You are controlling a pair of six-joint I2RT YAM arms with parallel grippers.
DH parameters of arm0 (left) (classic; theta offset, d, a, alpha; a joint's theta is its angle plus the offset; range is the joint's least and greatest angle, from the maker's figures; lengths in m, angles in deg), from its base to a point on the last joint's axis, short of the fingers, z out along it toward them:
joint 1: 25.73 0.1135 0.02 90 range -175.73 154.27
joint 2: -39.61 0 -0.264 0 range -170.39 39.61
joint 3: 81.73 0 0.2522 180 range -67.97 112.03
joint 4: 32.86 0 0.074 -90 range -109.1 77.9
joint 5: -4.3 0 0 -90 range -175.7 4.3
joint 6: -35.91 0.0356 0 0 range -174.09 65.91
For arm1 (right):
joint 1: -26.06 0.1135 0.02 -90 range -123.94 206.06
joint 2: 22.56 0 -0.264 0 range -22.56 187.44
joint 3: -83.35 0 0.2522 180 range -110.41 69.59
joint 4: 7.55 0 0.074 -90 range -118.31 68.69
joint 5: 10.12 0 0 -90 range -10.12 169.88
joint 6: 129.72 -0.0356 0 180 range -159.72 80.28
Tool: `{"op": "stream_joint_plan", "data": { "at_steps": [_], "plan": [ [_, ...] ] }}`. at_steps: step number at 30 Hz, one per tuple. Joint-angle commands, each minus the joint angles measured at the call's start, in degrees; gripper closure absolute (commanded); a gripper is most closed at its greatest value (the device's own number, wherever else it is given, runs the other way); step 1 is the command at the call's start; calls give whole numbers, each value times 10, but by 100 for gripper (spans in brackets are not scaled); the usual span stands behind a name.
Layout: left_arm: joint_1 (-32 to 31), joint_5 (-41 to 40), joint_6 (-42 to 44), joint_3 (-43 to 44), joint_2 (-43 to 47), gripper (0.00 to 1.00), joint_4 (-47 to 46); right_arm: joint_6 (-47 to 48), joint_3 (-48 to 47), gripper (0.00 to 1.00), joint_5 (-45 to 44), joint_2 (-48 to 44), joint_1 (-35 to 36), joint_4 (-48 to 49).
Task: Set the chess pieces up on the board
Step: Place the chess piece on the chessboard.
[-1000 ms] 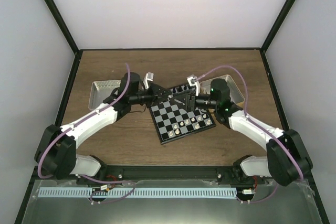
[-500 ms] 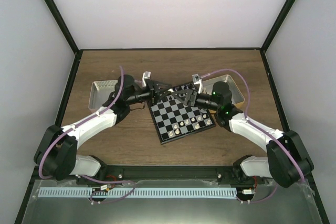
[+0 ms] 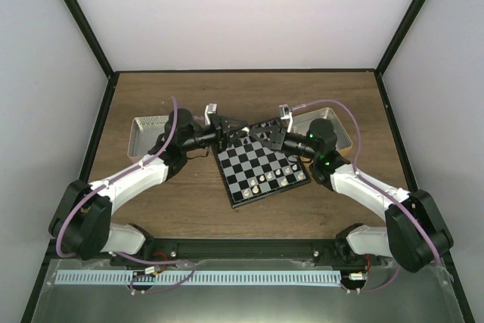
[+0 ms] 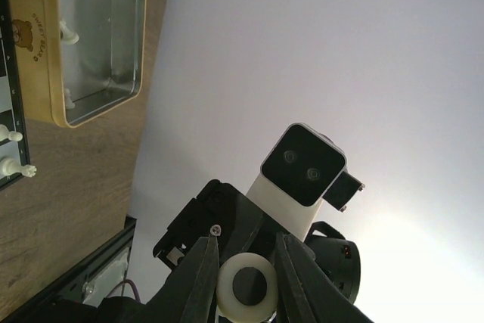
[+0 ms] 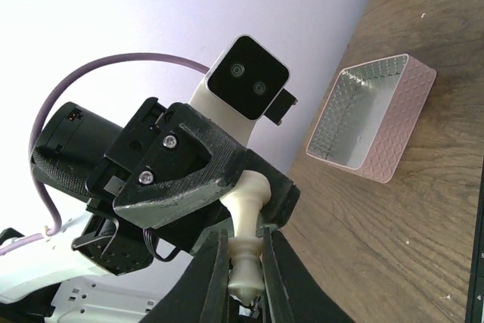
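Observation:
The board [image 3: 243,200] lies tilted at the table's middle, with a row of cream chess pieces [image 3: 272,179] along its near right side. Above its far edge the two grippers meet tip to tip. One cream chess piece [image 5: 246,213] lies crosswise between them. My left gripper [image 3: 231,131] is shut on its base end, which shows round and end-on [image 4: 246,287] between the left fingers [image 4: 203,270]. My right gripper [image 5: 246,271] is shut on the piece's head end, its fingers [image 5: 218,262] pressed to both sides.
A pink patterned tray [image 5: 370,122] stands at the back left [image 3: 147,132]. A tan tin tray [image 4: 98,35] holding a few cream pieces [image 4: 66,33] stands at the back right [image 3: 333,128]. Black pieces [image 3: 261,125] stand along the board's far edge.
The two arms rose a little over the board's far edge. The right gripper's jaws, open before, have closed on the piece that the left gripper holds.

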Motion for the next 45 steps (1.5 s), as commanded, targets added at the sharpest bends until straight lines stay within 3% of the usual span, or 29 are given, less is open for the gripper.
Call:
{"op": "stream_joint_plan", "data": {
  "at_steps": [1, 3, 5, 8, 12, 20, 24, 28, 35, 45],
  "plan": [
    [2, -8, 6, -6, 0, 91, -7, -20, -8, 96, -7, -16, 4, 0],
    [2, -16, 33, 2, 3, 82, 21, 0, -25, 97, -12, -18, 4, -53],
    [2, -41, 85, 15, 11, 63, 76, 31, -42, 98, -21, -22, 4, -122],
    [2, -127, 215, 52, 29, 44, 253, 107, -86, 97, -56, -24, 4, -298],
    [3, -302, 383, 91, 65, 35, 407, 209, -125, 98, -119, -20, 4, -511],
    [4, -500, 654, 126, 153, 29, 470, 314, -190, 99, -225, 4, 5, -799],
    [4, -573, 717, 102, 203, 24, 456, 324, -223, 99, -242, 17, 9, -875],
    [4, -586, 750, 87, 230, 22, 437, 324, -253, 99, -267, 62, 54, -919],
    [4, -591, 755, 73, 261, 22, 432, 320, -313, 98, -337, 163, 131, -962],
    [4, -595, 748, 58, 291, 21, 424, 328, -354, 97, -363, 244, 159, -974]
  ]
}}
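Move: The right gripper's chess piece is bound for the empty d1 square on the board's near row, about 6 cm back, 5 cm to its right and 24 cm below. From that square, the c1 piece stands 3 cm left and 1 cm back, the d2 pawn 2 cm farther out and 1 cm left. From the left gripper, d1 lies some 7 cm back, 8 cm right and 24 cm below; the pink tray is about 27 cm left, 5 cm ahead and 24 cm below. Open the left gripper to let go of the piece's base, dip it briefly, then draw it about 19 cm left and finally higher, swinging its fingers to point forward. Keep the right fingers shut on the piece's head end and carry it some 19 cm down, with a little back and right, towards d1, turning the wrist roughly 80 degrees until the fingers point down. ##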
